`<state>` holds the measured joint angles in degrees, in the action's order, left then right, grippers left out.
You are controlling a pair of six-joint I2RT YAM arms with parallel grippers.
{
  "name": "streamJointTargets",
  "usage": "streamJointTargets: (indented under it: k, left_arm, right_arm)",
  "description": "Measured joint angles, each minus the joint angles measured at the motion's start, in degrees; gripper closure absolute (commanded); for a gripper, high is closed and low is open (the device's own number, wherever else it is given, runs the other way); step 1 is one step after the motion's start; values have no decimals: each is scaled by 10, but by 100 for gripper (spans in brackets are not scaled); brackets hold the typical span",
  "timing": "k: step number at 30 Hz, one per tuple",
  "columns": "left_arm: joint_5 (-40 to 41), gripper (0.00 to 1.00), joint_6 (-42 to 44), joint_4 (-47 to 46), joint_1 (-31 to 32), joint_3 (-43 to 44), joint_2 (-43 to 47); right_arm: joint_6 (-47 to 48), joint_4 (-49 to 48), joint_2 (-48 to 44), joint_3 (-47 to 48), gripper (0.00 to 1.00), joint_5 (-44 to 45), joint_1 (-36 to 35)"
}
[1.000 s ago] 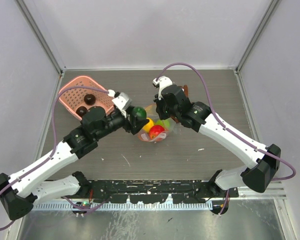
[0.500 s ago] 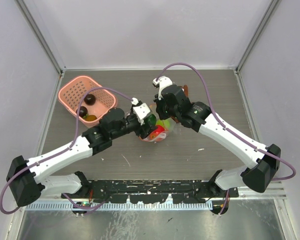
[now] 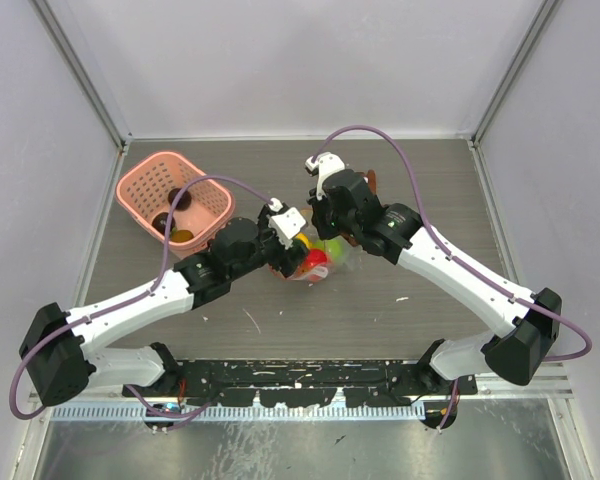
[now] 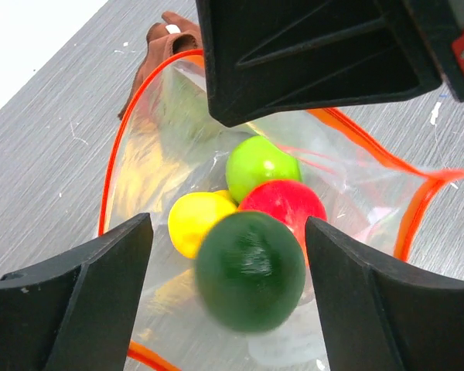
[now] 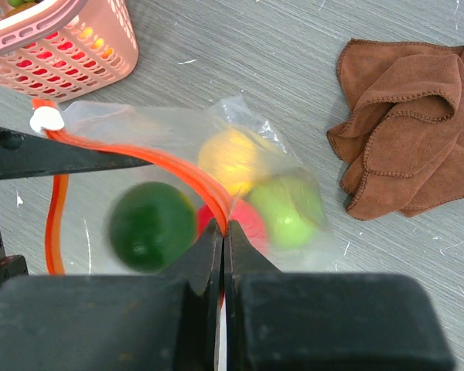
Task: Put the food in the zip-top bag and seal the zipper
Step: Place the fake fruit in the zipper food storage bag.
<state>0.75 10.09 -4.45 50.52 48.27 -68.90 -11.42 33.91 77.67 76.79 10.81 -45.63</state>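
The clear zip-top bag (image 3: pixel 318 266) lies mid-table with its mouth held wide. My right gripper (image 5: pixel 223 229) is shut on the red zipper (image 5: pixel 158 161) at the rim; the white tab (image 5: pixel 42 120) sits at the far end. Inside lie a yellow ball (image 4: pixel 199 222), a red ball (image 4: pixel 286 202) and a light green ball (image 4: pixel 260 161). My left gripper (image 4: pixel 226 241) hangs open over the mouth. A blurred dark green ball (image 4: pixel 250 272) is between its fingers with a gap on both sides, touching neither. It also shows as the dark green ball (image 5: pixel 150 226) inside the rim.
A pink perforated basket (image 3: pixel 145 185) stands at the back left with dark round pieces in it. A crumpled brown cloth (image 5: pixel 410 131) lies on the table just right of the bag. Grey walls close in the table on three sides.
My left gripper carried the dark green ball rightward from near the basket to over the bag mouth, then opened and let it go. The right gripper has kept still on the zipper.
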Motion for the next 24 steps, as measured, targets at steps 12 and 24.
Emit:
streamJointTargets:
  k: [12, 24]
  left_arm:
    - [14, 16, -4, 18, 0, 2, 3]
    - [15, 19, -109, 127, 0, 60, 77]
  right_arm:
    - [-3, 0, 0, -3, 100, 0, 0]
    - [-3, 0, 0, -3, 100, -1, 0]
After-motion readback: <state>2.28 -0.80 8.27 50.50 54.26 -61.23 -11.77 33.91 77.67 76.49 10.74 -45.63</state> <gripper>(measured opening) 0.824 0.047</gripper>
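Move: The dark green fruit has just left the left hand's wide-open fingers at the bag mouth and is some 5 cm below them, about 1 cm ahead and 1 cm to the right. Lower in the bag, about 8 to 9 cm down, lie the red fruit, 3 cm ahead and 8 cm right, and the yellow one, 6 cm ahead and 5 cm right. From the right hand, the dark green fruit is about 7 cm left, 3 cm back and 6 cm below. Open, the left hand rises some 5 cm, back and leftward from the bag; right keeps pinching the rim. ##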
